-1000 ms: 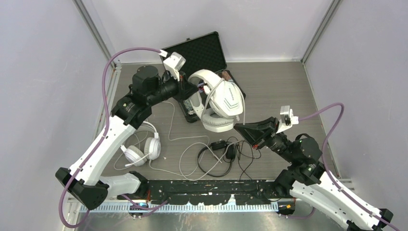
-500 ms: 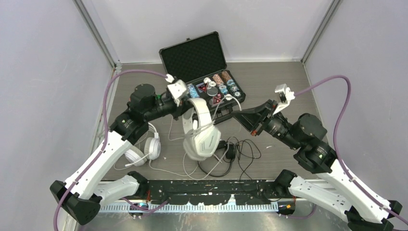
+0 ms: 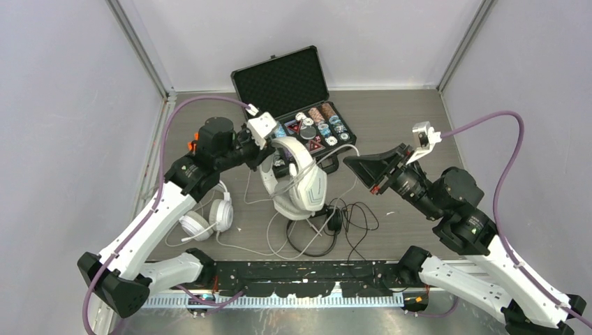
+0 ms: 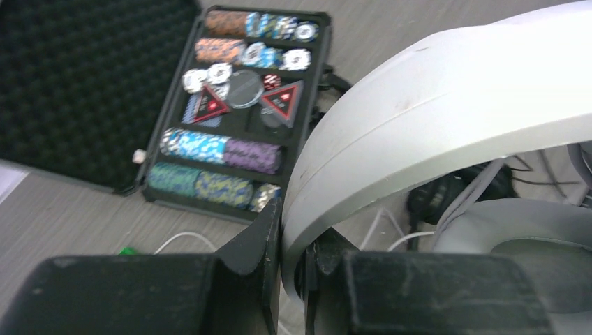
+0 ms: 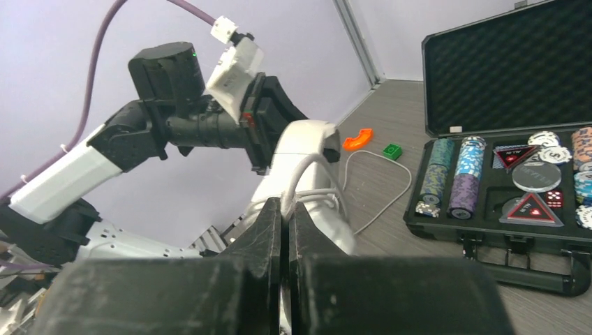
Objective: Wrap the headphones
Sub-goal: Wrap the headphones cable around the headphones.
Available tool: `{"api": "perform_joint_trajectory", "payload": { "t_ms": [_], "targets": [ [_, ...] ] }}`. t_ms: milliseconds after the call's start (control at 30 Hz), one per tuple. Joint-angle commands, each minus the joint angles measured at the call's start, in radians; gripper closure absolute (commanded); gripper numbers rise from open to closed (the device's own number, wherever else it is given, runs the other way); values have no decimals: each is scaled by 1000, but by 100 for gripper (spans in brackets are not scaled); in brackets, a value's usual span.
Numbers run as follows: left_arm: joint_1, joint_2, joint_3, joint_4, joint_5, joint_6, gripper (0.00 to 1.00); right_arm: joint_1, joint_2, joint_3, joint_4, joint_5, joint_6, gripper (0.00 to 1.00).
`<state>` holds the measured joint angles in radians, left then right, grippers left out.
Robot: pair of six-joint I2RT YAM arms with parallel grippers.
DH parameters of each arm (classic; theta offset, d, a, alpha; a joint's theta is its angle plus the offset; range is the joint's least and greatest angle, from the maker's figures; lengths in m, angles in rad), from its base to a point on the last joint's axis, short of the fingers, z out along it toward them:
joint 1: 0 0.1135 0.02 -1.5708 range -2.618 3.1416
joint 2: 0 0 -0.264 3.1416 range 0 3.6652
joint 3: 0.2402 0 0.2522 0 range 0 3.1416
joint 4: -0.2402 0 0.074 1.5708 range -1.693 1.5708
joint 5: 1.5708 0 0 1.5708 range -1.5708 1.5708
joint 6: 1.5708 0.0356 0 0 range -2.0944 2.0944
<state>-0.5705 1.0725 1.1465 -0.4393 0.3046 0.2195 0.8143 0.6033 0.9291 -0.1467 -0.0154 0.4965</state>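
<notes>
The bulky white-grey headphones (image 3: 301,187) hang over the table's middle, cups down. My left gripper (image 3: 274,152) is shut on their headband (image 4: 447,105), which sits pinched between the jaws in the left wrist view (image 4: 296,234). My right gripper (image 3: 348,162) stands to their right, shut on their white cord (image 5: 301,176), which loops from the tips (image 5: 285,208) up over the headband. The slim black headphones (image 3: 315,236) lie below with tangled black cord. The white round-cup headphones (image 3: 206,220) lie at the left under my left arm.
An open black case (image 3: 282,82) of poker chips (image 3: 315,122) stands at the back centre. A loose white cord (image 3: 251,202) crosses the table. A small orange piece (image 5: 357,138) and a green brick (image 5: 391,150) lie near the case. A black rail (image 3: 307,276) runs along the near edge.
My left gripper carried the white-grey headphones from above the case down toward the table's middle. My right gripper moved up and back, and closed on the white cord.
</notes>
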Motion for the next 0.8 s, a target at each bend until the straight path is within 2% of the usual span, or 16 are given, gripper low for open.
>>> {"api": "perform_joint_trajectory", "payload": {
  "t_ms": [0,133,300,600,767],
  "targets": [
    [3,7,60,-22,-172,15,100,-3,61,110,11,-21,37,100],
    [3,0,40,-14,-292,2,100,-3,145,151,29,-121,112,100],
    [2,52,87,-85,-440,-65,100,-3,236,139,156,-223,247,100],
    [-2,109,93,-90,-479,-181,100,6,410,190,236,-227,296,100],
    [0,177,160,-168,-545,-316,100,89,471,214,198,-185,270,100]
  ]
}}
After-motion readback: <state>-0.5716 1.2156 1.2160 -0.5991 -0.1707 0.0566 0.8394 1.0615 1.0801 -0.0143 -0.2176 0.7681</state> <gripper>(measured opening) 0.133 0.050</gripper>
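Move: The left hand already holds the white headphones by the headband; their middle lies some 8 cm to its right, 3 cm back and 5 cm lower. The right hand, still pinching the cable, has the headphones about 12 cm to its left, 2 cm ahead and 10 cm below. Beneath on the table, the black headphones lie about 6 cm left of the right hand, level with it fore and aft, and the chip case some 5 cm left and 35 cm ahead, both nearly 40 cm down. The right hand keeps its pinch on the cable and sweeps about 11 cm to the left and a little forward, in over the white headphones, rising barely at first and then sinking slightly as the wrist tips down and turns counter-clockwise. Meanwhile the left hand keeps its hold on the headband and swings the headphones counter-clockwise by nearly 30 degrees, carrying them about 6 cm left and 5 cm forward while lowering them some 5 cm, mostly in the later part. ##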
